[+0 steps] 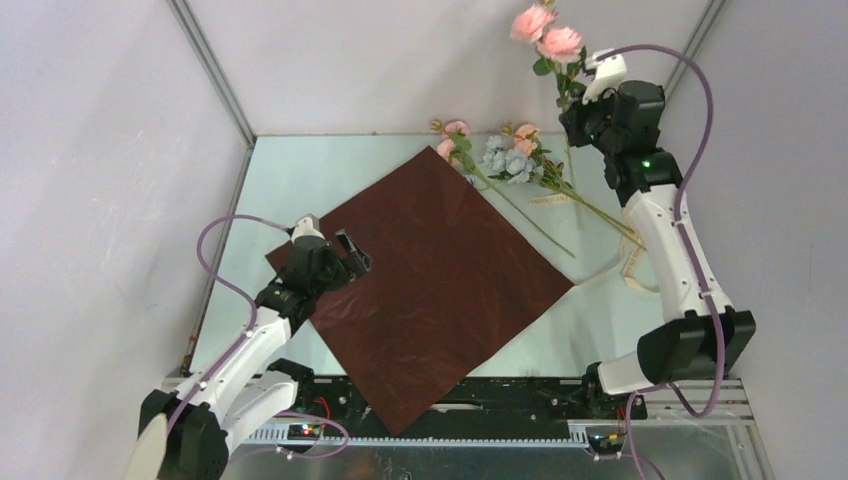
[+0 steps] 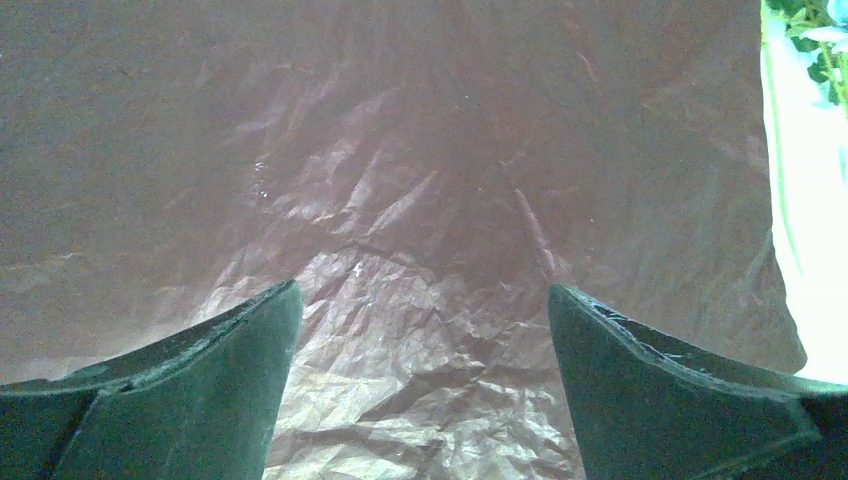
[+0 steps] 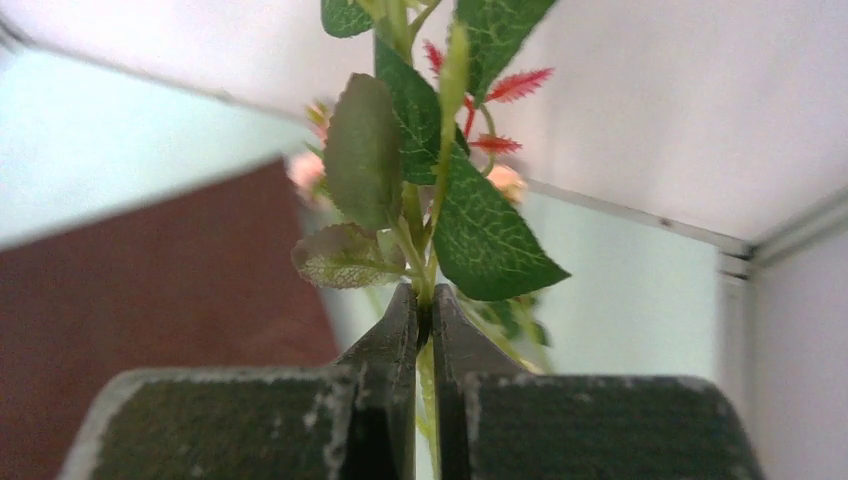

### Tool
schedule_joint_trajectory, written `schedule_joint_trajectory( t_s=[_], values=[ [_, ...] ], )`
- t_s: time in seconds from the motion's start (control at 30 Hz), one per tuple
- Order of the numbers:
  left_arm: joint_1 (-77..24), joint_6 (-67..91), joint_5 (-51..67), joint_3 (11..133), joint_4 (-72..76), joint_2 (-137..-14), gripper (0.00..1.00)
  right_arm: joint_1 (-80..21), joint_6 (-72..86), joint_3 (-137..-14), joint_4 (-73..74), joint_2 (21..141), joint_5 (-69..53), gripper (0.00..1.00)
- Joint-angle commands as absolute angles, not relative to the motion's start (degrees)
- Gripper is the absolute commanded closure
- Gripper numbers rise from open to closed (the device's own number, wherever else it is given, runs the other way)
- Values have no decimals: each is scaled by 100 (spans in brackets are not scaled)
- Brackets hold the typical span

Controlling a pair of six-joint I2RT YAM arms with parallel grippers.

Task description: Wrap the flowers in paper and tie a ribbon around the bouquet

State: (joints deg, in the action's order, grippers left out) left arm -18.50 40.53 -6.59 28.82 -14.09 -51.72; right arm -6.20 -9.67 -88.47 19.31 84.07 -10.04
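The paper (image 1: 440, 290) lies flat as a diamond with its dark brown-maroon face up. My left gripper (image 1: 354, 250) hovers open over its left corner, nothing between the fingers; the left wrist view shows crinkled paper (image 2: 420, 200) under the left gripper (image 2: 425, 300). My right gripper (image 1: 577, 97) is raised at the back right, shut on the stem of a flower (image 1: 545, 35) with two pink heads. In the right wrist view the right gripper (image 3: 425, 300) pinches the leafy stem (image 3: 425, 210). More flowers (image 1: 505, 158) lie past the paper's far corner. The cream ribbon (image 1: 634, 275) curls beside the right arm, partly hidden.
Long green stems (image 1: 590, 208) run from the lying flowers toward the right arm. White walls and metal frame posts (image 1: 210, 70) enclose the table on three sides. The paper's near corner overhangs the black rail (image 1: 500, 395) at the front edge.
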Motion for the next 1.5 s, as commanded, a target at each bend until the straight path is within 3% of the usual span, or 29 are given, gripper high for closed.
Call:
schedule_joint_trajectory(
  t_s=[0.0,0.17,0.37,0.6,0.87,0.97,1.07,1.17,1.27,1.3,1.37,1.47],
  values=[
    [-1846,4080,-525,2782,-1137,-5003,0,-909,1750,-9442,2145,7974,-1462,100],
    [-1848,4103,-581,2847,-1174,-5004,0,-1708,4110,-8490,1458,8040,-2021,100],
    [-1851,4116,-648,2834,-1184,-4945,0,-3012,5638,-7659,217,9116,-1214,100],
    [-1853,4063,-617,2769,-1150,-5051,0,-3556,5997,-8063,-335,11150,-830,100],
    [-1848,4035,-413,2773,-935,-5450,0,-3649,5624,-8978,422,12449,-98,99],
    [-1846,4020,-404,2785,-909,-5577,0,-3634,5418,-9132,757,12593,-123,83],
    [-1848,4006,-374,2821,-896,-5653,0,-3591,5131,-9151,997,12391,-213,60],
    [-1846,3966,-396,2881,-1004,-5667,0,-3505,3871,-9080,1078,11808,-219,45],
    [-1846,3907,-432,2876,-1072,-5571,0,-3222,2161,-8789,1036,11227,-378,22],
    [-1846,3900,-440,2842,-1050,-5545,0,-3127,1533,-8615,1010,10943,-567,8],
    [-1848,3887,-435,2791,-1005,-5478,0,-2734,700,-8480,1040,10648,-1090,1],
    [-1850,3856,-384,2797,-978,-5476,0,-2012,-711,-8537,1414,10613,-1758,1]
  ],
)
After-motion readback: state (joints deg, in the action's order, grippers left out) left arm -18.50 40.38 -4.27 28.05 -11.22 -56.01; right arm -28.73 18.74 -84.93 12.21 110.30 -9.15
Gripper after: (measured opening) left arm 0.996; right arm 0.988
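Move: My right hand holds a pink rose by its stem high over the table, fingers shut. The brown paper's middle lies about 31 cm to its left, 19 cm back and 33 cm down. The second pink rose's heads are some 20 cm ahead and 23 cm left; the blue flowers, 13 cm ahead and 8 cm left, are also far below. From my left hand, the paper's middle is about 13 cm right, level fore and aft, and 9 cm down. I swing the held rose left in an arc with my right hand: first up about 5 cm and slightly back, then steeply down some 37 cm while crossing to 30 cm left, tipping the fingers to point down at the paper's far half. There I open them wide, let go of the stem, and draw off up and back to the right, about 8 cm up and 7 cm across. ##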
